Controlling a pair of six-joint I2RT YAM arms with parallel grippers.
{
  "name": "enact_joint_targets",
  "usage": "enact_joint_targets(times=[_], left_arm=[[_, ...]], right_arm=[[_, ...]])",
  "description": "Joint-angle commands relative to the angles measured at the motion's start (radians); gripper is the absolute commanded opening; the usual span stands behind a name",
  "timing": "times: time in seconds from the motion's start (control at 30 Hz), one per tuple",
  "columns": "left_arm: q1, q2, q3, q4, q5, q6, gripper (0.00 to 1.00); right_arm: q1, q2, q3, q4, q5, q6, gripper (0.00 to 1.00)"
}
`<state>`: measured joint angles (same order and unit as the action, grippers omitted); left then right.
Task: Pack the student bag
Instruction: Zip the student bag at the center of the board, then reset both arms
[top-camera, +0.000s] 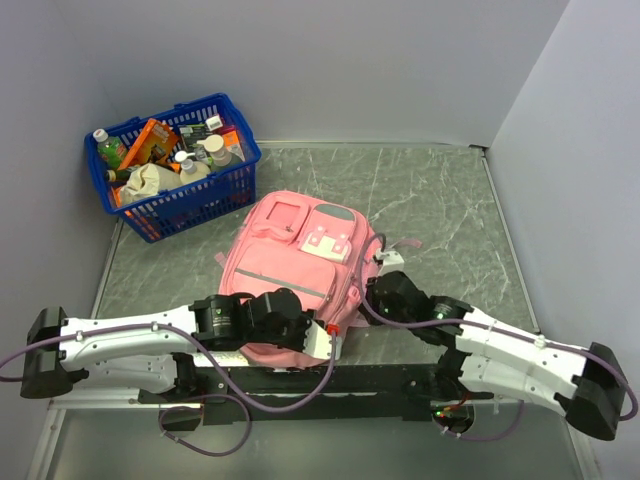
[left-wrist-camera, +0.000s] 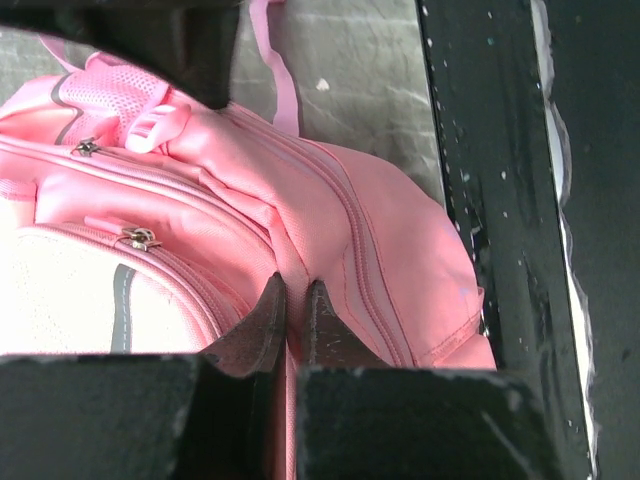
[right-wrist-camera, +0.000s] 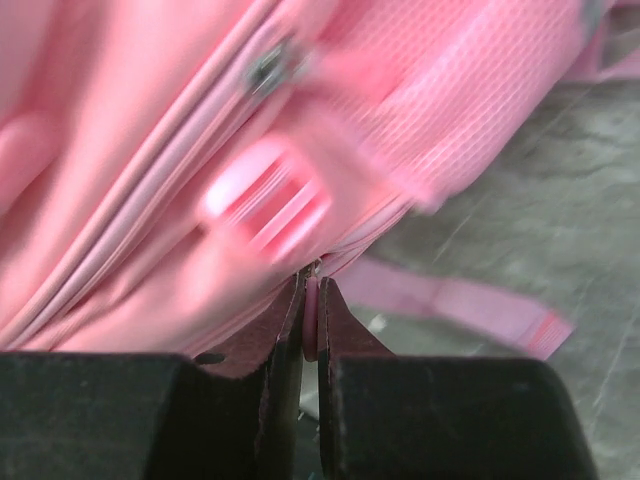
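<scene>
The student bag (top-camera: 290, 265) is a large pink backpack lying flat at the table's near middle, front pockets up. My left gripper (top-camera: 337, 345) sits at its near right corner. In the left wrist view the left gripper (left-wrist-camera: 295, 292) is shut on a pinched fold of the student bag (left-wrist-camera: 330, 200) beside a zip seam. My right gripper (top-camera: 373, 291) is at the bag's right side. In the right wrist view, which is blurred, the right gripper (right-wrist-camera: 311, 292) is shut on a thin pink edge (right-wrist-camera: 311, 312) of the student bag (right-wrist-camera: 150, 150).
A blue plastic basket (top-camera: 190, 205) holding several bottles and packets stands at the back left, close to the wall. The arms' black mounting rail (top-camera: 380, 380) runs along the near edge, just in front of the bag's corner. A loose pink strap (right-wrist-camera: 470, 305) lies on the grey table.
</scene>
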<state>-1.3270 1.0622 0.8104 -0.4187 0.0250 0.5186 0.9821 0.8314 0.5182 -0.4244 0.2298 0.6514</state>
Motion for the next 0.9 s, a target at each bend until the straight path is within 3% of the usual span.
enact_joint_targets(times=[0.0, 0.13, 0.17, 0.27, 0.3, 0.43, 0.63, 0.7, 0.87], left_arm=[[-0.001, -0.024, 0.068, -0.039, 0.041, 0.060, 0.01], [-0.001, -0.013, 0.053, 0.041, -0.043, 0.054, 0.01], [-0.001, -0.001, 0.049, 0.076, -0.083, 0.051, 0.13], [0.020, 0.070, 0.110, 0.169, -0.143, 0.051, 0.84], [0.038, 0.100, 0.151, 0.158, -0.136, 0.037, 0.95], [0.161, 0.293, 0.492, 0.054, -0.034, 0.000, 0.96], [0.267, 0.430, 0.862, -0.171, 0.019, -0.028, 0.97], [0.299, 0.440, 0.930, -0.239, 0.020, -0.029, 0.96], [0.432, 0.375, 0.986, -0.353, -0.013, 0.027, 0.97]], right_arm=[[-0.129, 0.090, 0.034, 0.131, -0.036, -0.094, 0.00], [-0.161, 0.130, 0.069, 0.153, -0.061, -0.110, 0.00], [-0.161, 0.132, 0.075, 0.148, -0.067, -0.111, 0.00], [-0.163, 0.104, 0.085, 0.141, -0.075, -0.110, 0.01], [-0.163, 0.100, 0.088, 0.136, -0.073, -0.110, 0.05], [-0.252, 0.113, 0.143, 0.087, -0.089, -0.122, 0.07], [-0.537, 0.264, 0.250, 0.113, -0.210, -0.160, 0.10], [-0.591, 0.351, 0.328, 0.113, -0.262, -0.188, 0.32], [-0.596, 0.436, 0.436, 0.062, -0.277, -0.193, 0.72]])
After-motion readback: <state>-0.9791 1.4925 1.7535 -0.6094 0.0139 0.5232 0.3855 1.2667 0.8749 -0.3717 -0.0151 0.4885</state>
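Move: Still holding the zip pull at the bag's right side, the right hand has the bag's far right corner, where the zip runs on, about 13 cm ahead and 3 cm to its right, at much the same height. From that hand the white pocket lies some 15 cm ahead and 8 cm left, the loose strap 14 cm ahead and 9 cm right. For the left hand, pinching the near right edge, that corner is roughly 23 cm ahead and 10 cm right. Drawing the zip pull forward along the bag's right side, the right hand eases down a little, slows, then runs on forward and bears right, about 16 cm in all, turning some 20 degrees clockwise and opening its fingers at the end. The left hand first keeps its pinch, then opens wide, lets go of the fabric and sweeps up and forward over the bag. ##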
